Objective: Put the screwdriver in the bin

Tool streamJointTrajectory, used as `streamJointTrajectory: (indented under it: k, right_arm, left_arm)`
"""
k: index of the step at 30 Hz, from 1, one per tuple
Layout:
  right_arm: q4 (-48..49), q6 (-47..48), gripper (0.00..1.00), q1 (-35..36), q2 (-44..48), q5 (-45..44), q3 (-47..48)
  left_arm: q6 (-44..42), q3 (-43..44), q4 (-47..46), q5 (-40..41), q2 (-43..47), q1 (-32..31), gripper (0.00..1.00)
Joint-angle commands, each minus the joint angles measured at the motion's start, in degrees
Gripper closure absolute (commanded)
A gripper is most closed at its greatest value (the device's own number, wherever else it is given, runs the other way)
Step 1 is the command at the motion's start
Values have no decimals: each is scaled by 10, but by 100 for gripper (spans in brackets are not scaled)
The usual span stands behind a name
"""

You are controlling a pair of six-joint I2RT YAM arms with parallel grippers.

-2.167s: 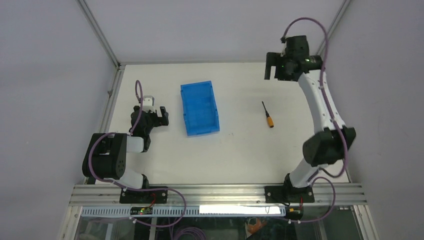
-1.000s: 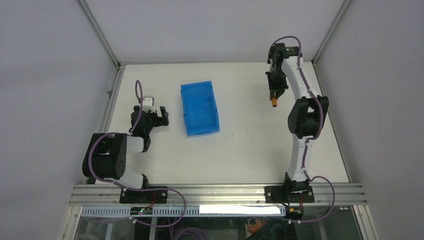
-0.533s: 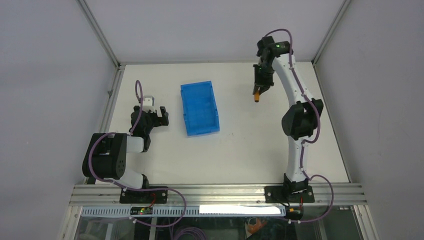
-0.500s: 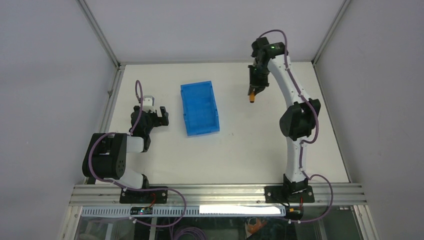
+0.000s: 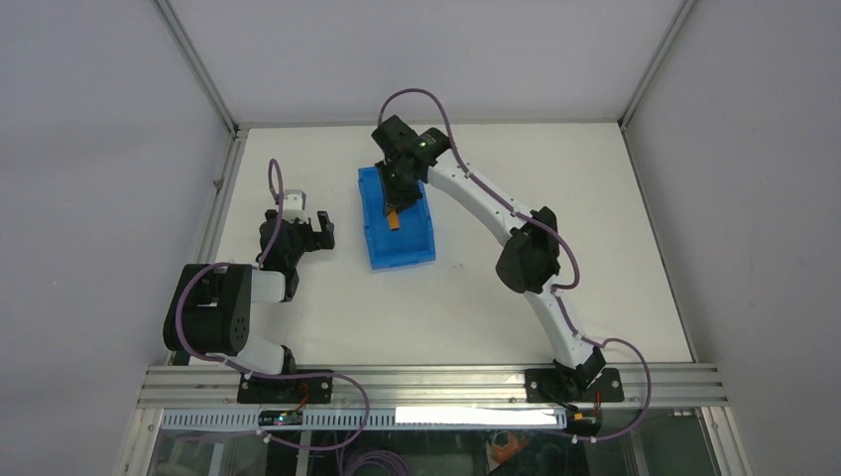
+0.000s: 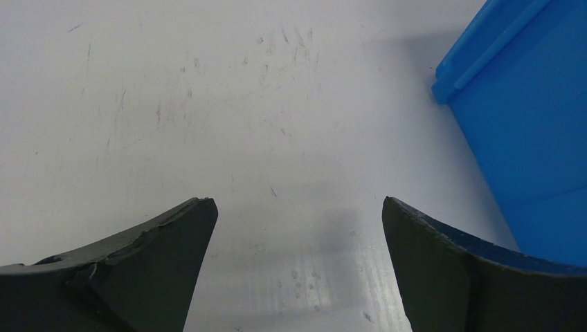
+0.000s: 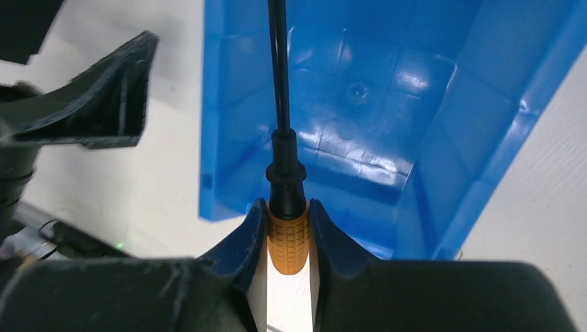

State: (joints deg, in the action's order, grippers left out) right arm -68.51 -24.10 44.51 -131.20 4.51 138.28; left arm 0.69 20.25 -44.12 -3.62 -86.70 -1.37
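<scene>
The blue bin (image 5: 402, 258) lies on the white table, left of centre. My right gripper (image 5: 393, 208) hovers over it, shut on the orange handle of the screwdriver (image 5: 394, 221). In the right wrist view both fingers of the right gripper (image 7: 287, 207) press the ribbed handle of the screwdriver (image 7: 287, 238). Its black shaft runs forward above the bin's floor (image 7: 360, 104). My left gripper (image 5: 323, 230) rests low on the table to the left of the bin, open and empty. In the left wrist view the left gripper (image 6: 297, 204) frames bare table, with the bin's wall (image 6: 526, 104) at the right.
Aluminium frame rails (image 5: 223, 188) border the table on the left and at the front. The right arm's elbow (image 5: 529, 260) stretches across the table's middle. The left arm's open fingers (image 7: 104, 104) show beside the bin in the right wrist view.
The right arm has lifted the screwdriver off the table at the right and swung left with it, from the far right side to above the bin. The left arm has not moved.
</scene>
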Motion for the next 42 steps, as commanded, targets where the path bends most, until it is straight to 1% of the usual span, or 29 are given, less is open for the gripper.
streamJointTrajectory:
  k: [1, 3, 6, 9, 12, 13, 20, 24, 25, 26, 27, 29, 30, 31, 34, 35, 37, 38, 42]
  right_arm:
    - [60, 8, 100, 15, -22, -90, -28]
    - [82, 21, 100, 24, -31, -105, -53]
    - [92, 32, 100, 33, -56, -117, -59]
    - [94, 27, 88, 35, -72, -144, -60]
    - [101, 17, 71, 37, -63, -161, -69]
    - [105, 15, 68, 37, -58, -164, -73]
    - [101, 13, 63, 42, -7, -189, -63]
    - [79, 26, 63, 44, 40, -178, -49]
    - [81, 32, 61, 44, 56, -173, -54]
    - [83, 37, 56, 43, 72, -168, -60]
    - [91, 56, 44, 41, 91, -152, -71]
    - [90, 74, 6, 27, 120, -111, -87]
    - [91, 80, 2, 16, 136, -90, -100]
    - [99, 87, 1, 4, 155, -74, -118]
    - [156, 110, 1, -31, 235, -67, -225]
    - [174, 120, 1, -43, 264, -61, -278]
    - [207, 127, 1, -78, 316, -51, -356]
    - [223, 127, 1, -98, 343, -31, -398]
    - [331, 108, 1, -181, 461, 8, -578]
  left_arm:
    - [5, 13, -28, -16, 4, 6, 1]
    - [5, 13, -28, -16, 4, 6, 1]
    - [5, 13, -28, -16, 4, 6, 1]
    - [5, 13, -28, -16, 4, 6, 1]
    - [5, 13, -28, -16, 4, 6, 1]
    - [5, 13, -28, -16, 4, 6, 1]
    - [5, 13, -28, -16, 4, 6, 1]
    - [5, 13, -28, -16, 4, 6, 1]
    - [5, 13, -28, -16, 3, 6, 1]
    - [5, 13, -28, -16, 4, 6, 1]
    - [5, 13, -28, -16, 4, 6, 1]
    - [5, 13, -28, -15, 4, 6, 1]
    - [5, 13, -28, -16, 4, 6, 1]
    - [5, 13, -28, -16, 4, 6, 1]
    - [5, 13, -28, -15, 4, 6, 1]
    - [5, 13, -28, -15, 4, 6, 1]
    - [5, 13, -28, -15, 3, 6, 1]
    - [5, 13, -28, -16, 3, 6, 1]
    - [4, 13, -28, -16, 4, 6, 1]
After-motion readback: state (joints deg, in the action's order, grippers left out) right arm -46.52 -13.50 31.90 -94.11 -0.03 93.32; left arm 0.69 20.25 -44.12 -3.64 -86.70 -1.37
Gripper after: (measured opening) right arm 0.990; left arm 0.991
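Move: The right gripper still holds the screwdriver at the front of its orange handle, blade forward, above the bin; the bin's middle lies about 3 cm ahead, level sideways and some 12 cm below it. The open left gripper stands idle about 21 cm to the left, 1 cm back and some 12 cm lower. From the left gripper, the bin lies about 21 cm to the right and 2 cm ahead, near its own height. Lower the right gripper about 11 cm into the bin, straightening the wrist some 15 degrees so the fingers point more nearly straight down, and ease them open at the bottom to let go of the screwdriver. Lift straight out by about 18 cm, spreading the fingers wide on the way up, then swing right, clear of the bin. ##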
